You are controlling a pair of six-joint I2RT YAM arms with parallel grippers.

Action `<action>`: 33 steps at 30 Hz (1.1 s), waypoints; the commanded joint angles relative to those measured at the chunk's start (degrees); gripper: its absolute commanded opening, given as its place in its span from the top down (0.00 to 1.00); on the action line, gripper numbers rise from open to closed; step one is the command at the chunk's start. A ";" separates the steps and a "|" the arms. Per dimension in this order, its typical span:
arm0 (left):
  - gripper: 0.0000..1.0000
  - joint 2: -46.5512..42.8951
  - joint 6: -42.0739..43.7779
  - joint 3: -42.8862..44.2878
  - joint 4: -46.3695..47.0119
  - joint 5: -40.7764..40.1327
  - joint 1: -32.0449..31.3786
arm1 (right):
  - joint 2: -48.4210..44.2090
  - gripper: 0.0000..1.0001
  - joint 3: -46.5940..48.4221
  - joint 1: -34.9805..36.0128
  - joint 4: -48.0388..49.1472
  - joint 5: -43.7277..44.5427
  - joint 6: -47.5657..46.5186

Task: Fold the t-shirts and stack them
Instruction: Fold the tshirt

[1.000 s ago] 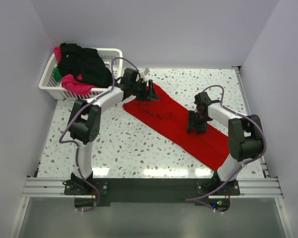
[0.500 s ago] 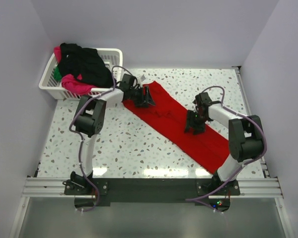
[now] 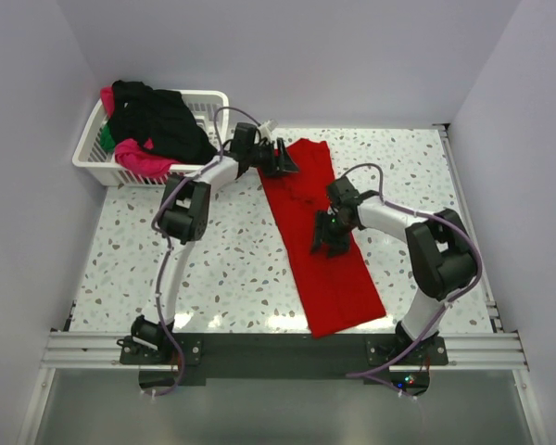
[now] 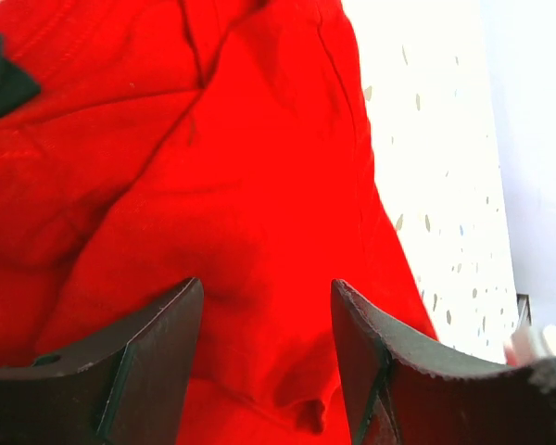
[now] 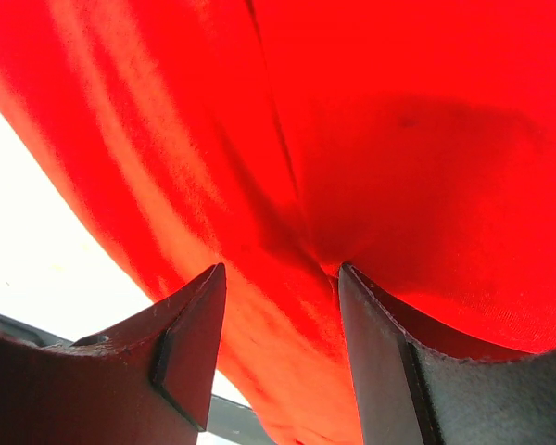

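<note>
A plain red t-shirt (image 3: 326,273) lies on the speckled table as a long narrow strip, running from the far middle toward the near edge. My left gripper (image 3: 283,159) is at its far left corner, jaws open and low over the red t-shirt (image 4: 213,167), left gripper (image 4: 264,287). My right gripper (image 3: 330,235) stands on the strip's middle, also open, straddling a crease in the red t-shirt (image 5: 398,111), right gripper (image 5: 283,273). Black (image 3: 157,116), pink (image 3: 139,158) and green (image 3: 105,139) t-shirts are piled in the basket.
The white lattice basket (image 3: 213,95) sits at the far left corner of the table (image 3: 213,260), just left of my left gripper. White walls close in the left, far and right sides. A metal rail (image 3: 278,348) runs along the near edge.
The red strip has swung from a diagonal toward the right to nearly straight toward the near edge. My right gripper moved left with it; the left gripper stayed at the far end.
</note>
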 commanded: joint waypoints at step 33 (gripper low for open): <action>0.34 -3.63 -11.48 -8.38 6.91 -0.58 0.28 | -8.23 0.43 -9.58 6.01 -3.13 1.42 4.46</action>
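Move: The right hand's spread fingers are at the folded t-shirt, whose middle lies about 3 cm ahead, 2 cm left and just below; its near end is some 23 cm back and 5 cm right. From the left hand, low over the shirt's far part, that middle is about 23 cm back and 9 cm right, and the far end 5 cm ahead and 5 cm right. The laundry basket stands roughly 42 cm left and 7 cm ahead of the left hand. Right hand pushes t-shirt left, hops about 8 cm back-right onto it; left rises 5 cm, then sinks. ##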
